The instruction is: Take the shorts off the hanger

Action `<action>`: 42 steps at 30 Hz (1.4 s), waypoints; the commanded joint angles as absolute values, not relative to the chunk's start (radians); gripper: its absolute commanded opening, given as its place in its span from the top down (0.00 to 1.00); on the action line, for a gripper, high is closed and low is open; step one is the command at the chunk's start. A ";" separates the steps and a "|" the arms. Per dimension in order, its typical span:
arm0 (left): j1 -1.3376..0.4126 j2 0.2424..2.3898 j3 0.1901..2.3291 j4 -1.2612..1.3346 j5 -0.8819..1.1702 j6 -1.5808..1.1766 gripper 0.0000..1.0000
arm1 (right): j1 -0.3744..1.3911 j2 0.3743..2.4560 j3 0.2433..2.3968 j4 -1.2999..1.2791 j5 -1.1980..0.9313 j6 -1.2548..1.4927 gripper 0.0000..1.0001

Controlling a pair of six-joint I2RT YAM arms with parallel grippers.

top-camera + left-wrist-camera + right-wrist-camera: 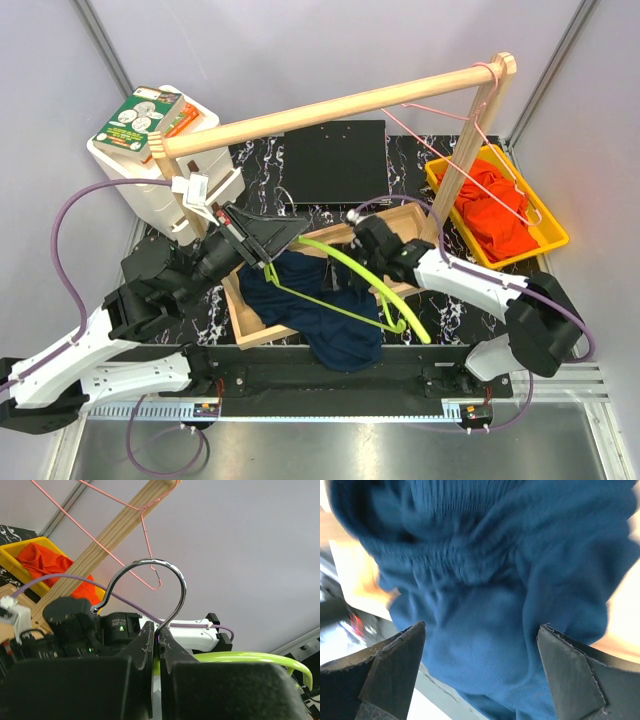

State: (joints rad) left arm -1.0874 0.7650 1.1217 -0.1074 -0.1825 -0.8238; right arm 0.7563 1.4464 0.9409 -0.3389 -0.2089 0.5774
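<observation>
The navy blue shorts (325,310) lie crumpled in a wooden tray (243,325) and spill over its front edge. A yellow-green hanger (375,268) is held in the air above them. My left gripper (296,233) is shut on the hanger's metal hook (172,575), pinched between the fingertips of the left gripper (160,636). My right gripper (362,232) hovers open just over the navy shorts (485,580); cloth shows between the spread fingers of the right gripper (481,627), which do not pinch it. The orange shorts (495,215) lie in a yellow bin (548,238) at the right.
A wooden rail (340,105) on posts spans the table, with an empty pink wire hanger (490,150) hooked at its right end. A white drawer unit (150,175) with a green box on top stands at back left. A black mat (335,160) lies behind the tray.
</observation>
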 commanded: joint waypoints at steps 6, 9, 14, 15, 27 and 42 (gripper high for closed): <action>-1.081 0.733 1.111 -0.054 -0.173 -0.819 1.00 | 0.949 1.555 1.000 -0.365 -0.037 0.436 0.00; -1.081 0.719 1.101 -0.060 -0.184 -0.821 1.00 | 1.009 1.656 1.069 -0.411 0.046 0.422 0.00; -1.081 0.710 1.103 -0.077 -0.198 -0.819 1.00 | 1.071 1.822 1.187 -0.512 0.245 0.475 0.00; -1.081 0.710 1.103 -0.077 -0.198 -0.821 1.00 | 1.072 1.833 1.192 -0.514 0.289 0.491 0.00; -1.081 0.707 1.086 -0.074 -0.195 -0.830 1.00 | 1.071 1.611 1.097 -0.466 0.517 0.587 1.00; -1.081 0.690 1.068 -0.055 -0.199 -0.831 1.00 | 0.988 0.766 0.681 -0.265 0.697 0.721 1.00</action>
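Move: The navy shorts lie heaped in the wooden tray under the right hand's open fingers, their middle about 4 cm to its left, 2 cm back and 8 cm below. The green hanger, already bare, is some 12 cm back and 30 cm above it. The yellow basket stands about 17 cm ahead and 30 cm right, 8 cm lower. From the left hand, which holds that hanger, the shorts are roughly 5 cm ahead, 2 cm right and 44 cm below. The right hand goes down about 8 cm and some 5 cm left into the heaped navy shorts, easing back a little on the way and steepening its open fingers by nearly 30 degrees, then shuts them on a fold of cloth. Keeping that pinch, it pulls up some 20 cm and swings about 12 cm right, away from the tray's left end, the fingers tipping back up and turning clockwise, while the left hand keeps its grip on the green hanger's neck and sinks only a centimetre or two. ##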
